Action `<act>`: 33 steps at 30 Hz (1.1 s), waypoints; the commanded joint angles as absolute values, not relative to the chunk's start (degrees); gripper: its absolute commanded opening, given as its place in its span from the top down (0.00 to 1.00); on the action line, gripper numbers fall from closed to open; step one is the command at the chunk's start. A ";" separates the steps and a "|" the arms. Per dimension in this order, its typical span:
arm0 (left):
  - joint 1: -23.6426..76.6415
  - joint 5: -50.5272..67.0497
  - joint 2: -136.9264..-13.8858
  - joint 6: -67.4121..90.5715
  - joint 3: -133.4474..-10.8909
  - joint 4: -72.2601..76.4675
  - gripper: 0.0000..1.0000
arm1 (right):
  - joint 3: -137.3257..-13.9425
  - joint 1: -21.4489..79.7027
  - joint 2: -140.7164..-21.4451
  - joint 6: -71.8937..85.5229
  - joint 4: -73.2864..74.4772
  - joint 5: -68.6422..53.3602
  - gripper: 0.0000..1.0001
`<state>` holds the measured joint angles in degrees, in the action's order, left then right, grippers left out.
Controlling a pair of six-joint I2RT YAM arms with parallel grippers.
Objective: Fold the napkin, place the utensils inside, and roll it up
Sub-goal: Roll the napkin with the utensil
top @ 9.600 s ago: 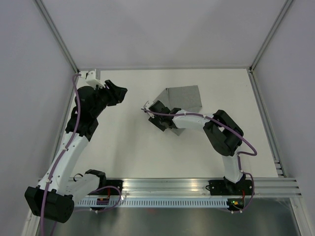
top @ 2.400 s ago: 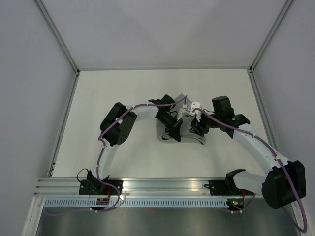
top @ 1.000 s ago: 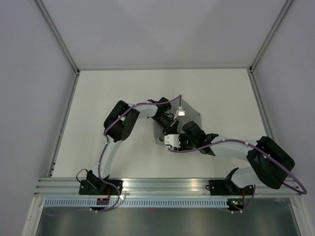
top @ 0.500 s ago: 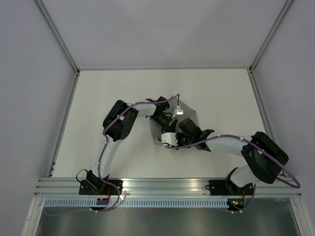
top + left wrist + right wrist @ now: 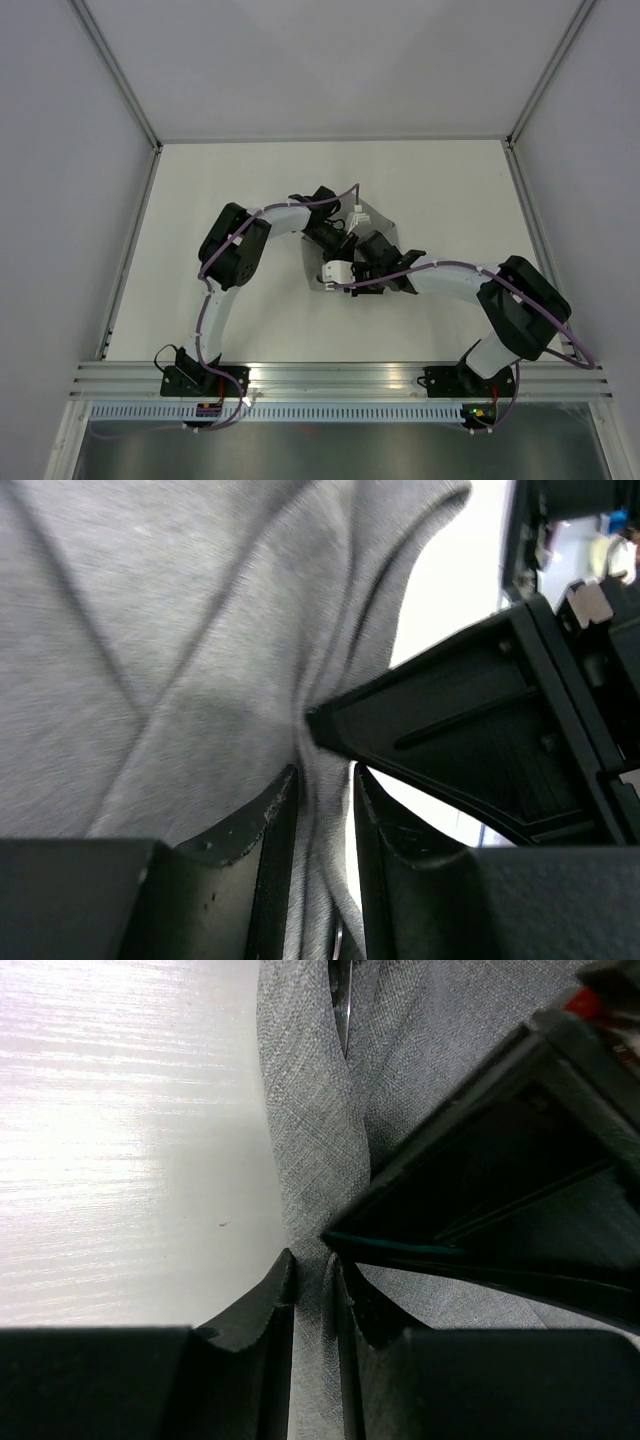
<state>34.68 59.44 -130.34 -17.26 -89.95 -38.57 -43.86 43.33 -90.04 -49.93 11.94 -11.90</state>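
Note:
The grey napkin (image 5: 386, 228) lies bunched at mid-table, mostly under both arms. In the left wrist view a raised fold of the napkin (image 5: 200, 640) runs between my left gripper's (image 5: 325, 775) fingers, with light showing beside the right finger; the jaws stand open around it. My right gripper (image 5: 315, 1260) is shut on the napkin's (image 5: 310, 1110) edge fold, nose to nose with the left gripper's finger. A silvery tip of the utensils (image 5: 341, 1005) pokes out of the folds. From above, the left gripper (image 5: 343, 245) and right gripper (image 5: 362, 262) meet over the cloth.
The white table (image 5: 230, 180) is walled by grey panels and a metal frame. Both arms arch inward, their elbows at left (image 5: 228, 250) and right (image 5: 520, 310). The base rail (image 5: 340, 380) runs along the near edge.
The right arm slid right and back to meet the left gripper, and its jaws closed on the napkin fold. The left gripper's jaws narrowed around the fold.

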 commanded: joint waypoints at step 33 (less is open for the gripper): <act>21.78 1.93 -63.03 16.90 -37.71 44.83 0.63 | -79.78 31.03 -123.92 -60.03 64.77 -39.11 1.00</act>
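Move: My right hand already grips the rolled near edge of the napkin right at its fingertips. The bit of utensil peeking out of the roll lies about 5 cm to its left, and the flat rest of the napkin centres some 9 cm straight ahead, 1 cm lower. My left hand, just opened, still has its fingers at that same rolled edge, which is roughly 1 cm back and 1 cm below. I keep the rolled edge pinched in my right fingers almost on the spot and tip that wrist some 40 degrees, knuckles going over forward, fingertips swinging in under towards my base, to turn the roll forward. My left hand comes free, goes forward over the flat napkin, then climbs about 28 cm and swings out left, lastly drawing back a little, turning widely counter-clockwise with its opening unchanged. ##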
